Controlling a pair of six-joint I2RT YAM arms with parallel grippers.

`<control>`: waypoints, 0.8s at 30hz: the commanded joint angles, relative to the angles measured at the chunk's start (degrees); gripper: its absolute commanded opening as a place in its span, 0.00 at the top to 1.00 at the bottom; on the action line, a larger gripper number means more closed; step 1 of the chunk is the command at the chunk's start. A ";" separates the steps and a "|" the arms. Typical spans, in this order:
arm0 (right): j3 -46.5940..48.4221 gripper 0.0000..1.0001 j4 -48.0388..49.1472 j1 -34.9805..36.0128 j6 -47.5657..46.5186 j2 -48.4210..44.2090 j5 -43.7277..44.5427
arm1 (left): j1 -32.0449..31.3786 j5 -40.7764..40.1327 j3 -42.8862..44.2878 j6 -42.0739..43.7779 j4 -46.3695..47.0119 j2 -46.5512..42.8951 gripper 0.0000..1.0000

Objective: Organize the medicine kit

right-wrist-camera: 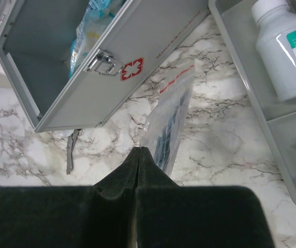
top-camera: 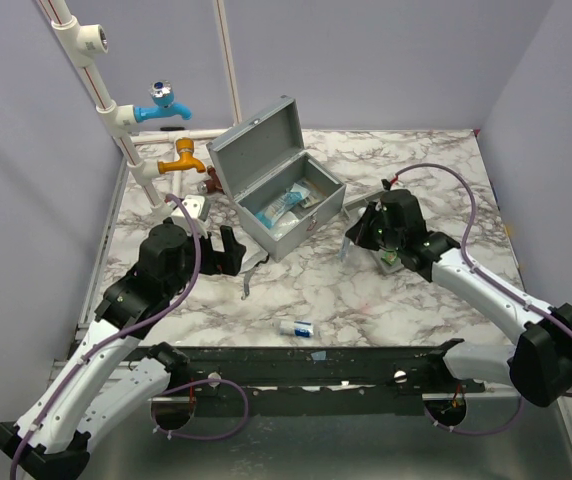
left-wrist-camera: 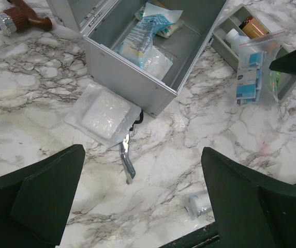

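The medicine kit (top-camera: 284, 200) is a grey metal box standing open at mid-table, lid (top-camera: 256, 140) tipped back, with packets inside (left-wrist-camera: 143, 36). Its latch and red cross face the right wrist camera (right-wrist-camera: 132, 68). The grey compartmented tray (right-wrist-camera: 241, 72) lies out on the marble right of the box and holds a white bottle (right-wrist-camera: 285, 49). My right gripper (right-wrist-camera: 139, 150) is shut on the corner of a clear zip bag (right-wrist-camera: 169, 111), which hangs between box and tray (top-camera: 350, 246). My left gripper (left-wrist-camera: 143, 181) hovers open and holds nothing, over the marble just before the box's left corner (top-camera: 222, 252).
A gauze packet (left-wrist-camera: 104, 113) and scissors (left-wrist-camera: 126, 161) lie by the box's front corner. A small vial (top-camera: 296, 326) rests near the table's front rail. Pipes with blue (top-camera: 162, 108) and orange taps (top-camera: 181, 158) stand at back left, beside a loose brown tap (left-wrist-camera: 21, 18).
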 commanded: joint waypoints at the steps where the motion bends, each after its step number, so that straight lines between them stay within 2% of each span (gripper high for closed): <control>1: 4.50 0.99 -0.30 0.42 -1.00 0.36 1.96 | 0.36 -0.06 0.22 0.63 0.35 -0.68 0.01; 12: 13.78 0.99 3.71 0.43 3.57 4.94 1.92 | 0.37 0.15 0.23 0.49 0.32 -1.25 0.01; 24: 23.04 0.99 14.16 0.37 12.48 18.23 -3.60 | 0.63 0.68 0.22 0.36 0.50 -2.62 0.01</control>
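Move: The right hand holds the zip bag of blue packets. The open medicine kit it is taken to lies about 11 cm ahead, 13 cm left and 9 cm below. The grey tray sits roughly 6 cm ahead and 8 cm right, the scissors some 4 cm back and 22 cm left, both about 13 cm down. From the left hand, the kit is about 18 cm ahead, 13 cm right and 18 cm below. Still pinching the zip bag, the right hand rises and goes forward-left about 14 cm towards the kit's opening. ##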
